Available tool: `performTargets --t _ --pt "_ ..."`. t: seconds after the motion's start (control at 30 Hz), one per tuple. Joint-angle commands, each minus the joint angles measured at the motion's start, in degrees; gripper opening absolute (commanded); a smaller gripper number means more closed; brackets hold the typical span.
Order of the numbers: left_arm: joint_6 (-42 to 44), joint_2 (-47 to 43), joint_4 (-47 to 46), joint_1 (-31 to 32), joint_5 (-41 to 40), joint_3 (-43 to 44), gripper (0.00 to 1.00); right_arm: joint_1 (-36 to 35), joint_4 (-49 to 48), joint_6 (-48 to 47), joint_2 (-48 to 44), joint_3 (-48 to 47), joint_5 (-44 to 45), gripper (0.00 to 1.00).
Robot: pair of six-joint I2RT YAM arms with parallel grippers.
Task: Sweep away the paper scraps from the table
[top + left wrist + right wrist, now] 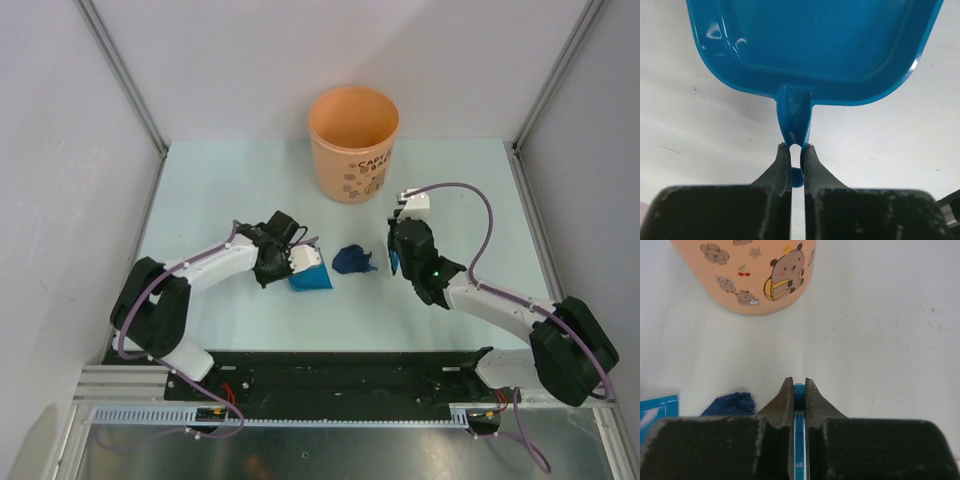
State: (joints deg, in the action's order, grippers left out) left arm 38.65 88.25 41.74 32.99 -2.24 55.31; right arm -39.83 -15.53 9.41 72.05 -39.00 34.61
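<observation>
One paper scrap, dark blue and crumpled, lies on the pale mint table between my two grippers; the right wrist view has it at lower left. My left gripper is shut on the looped handle of the blue dustpan, whose pan rests on the table just left of the scrap. My right gripper is shut on the thin blue brush, just right of the scrap. The brush's bristles are hidden.
An orange bucket with cartoon bears stands upright at the back centre, beyond the scrap. Grey walls close in the table on three sides. A black and metal rail runs along the near edge.
</observation>
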Motion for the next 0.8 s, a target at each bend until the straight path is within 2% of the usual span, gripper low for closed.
performTargets --t 0.0,0.1,0.2,0.37,0.43,0.5,0.63,0.77 --pt "2.7 3.5 3.1 0.7 -5.0 2.8 0.0 -0.5 -7.3 -0.6 4.8 -0.3 -0.5 0.0" --pt "3.2 4.4 3.2 0.8 -6.2 3.7 0.0 -2.3 -9.7 -0.8 7.8 -0.3 -0.6 0.0" --pt "2.7 5.8 3.1 1.4 -5.8 5.0 0.0 -4.5 -10.2 3.1 8.5 -0.3 -2.0 0.0" --pt "1.8 9.6 3.0 2.2 -1.6 7.6 0.0 -8.9 -18.7 12.9 10.0 -0.7 -14.9 0.0" --pt "0.7 10.9 3.0 2.4 -1.1 9.4 0.0 -10.1 -23.4 14.3 9.8 -1.1 -20.2 0.0" --pt "0.4 12.1 3.0 2.6 -0.4 10.7 0.0 -11.3 -25.2 13.7 8.4 -2.1 -21.5 0.0" --pt "-0.2 10.3 2.8 2.3 1.7 11.0 0.0 -11.8 -15.3 10.0 5.2 -4.7 -13.6 0.0" --pt "-1.6 6.1 2.2 0.8 8.2 10.3 0.0 -11.8 -5.8 4.9 -0.8 -4.7 -5.8 0.0"
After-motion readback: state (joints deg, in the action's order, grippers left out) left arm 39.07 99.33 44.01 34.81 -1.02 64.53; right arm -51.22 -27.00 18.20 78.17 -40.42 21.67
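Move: The dark blue paper scrap lies about 8 cm left of the right hand, 5 cm nearer the base and some 15 cm below it. The left hand has it about 18 cm to its right, 3 cm ahead and 3 cm lower. Between them, the dustpan's tray sits some 18 cm left of the right hand and 8 cm back; the bin stands roughly 19 cm ahead of that hand and 8 cm left. Keep the brush in the right gripper, lower it about 3 cm, then sweep it left some 14 cm and back 4 cm, pushing the scrap along with the bristles while rolling and turning counter-clockwise; rise again at the stroke's end. Keep the left gripper on the dustpan handle, dip slightly, ease forward, then right to meet the brush. ##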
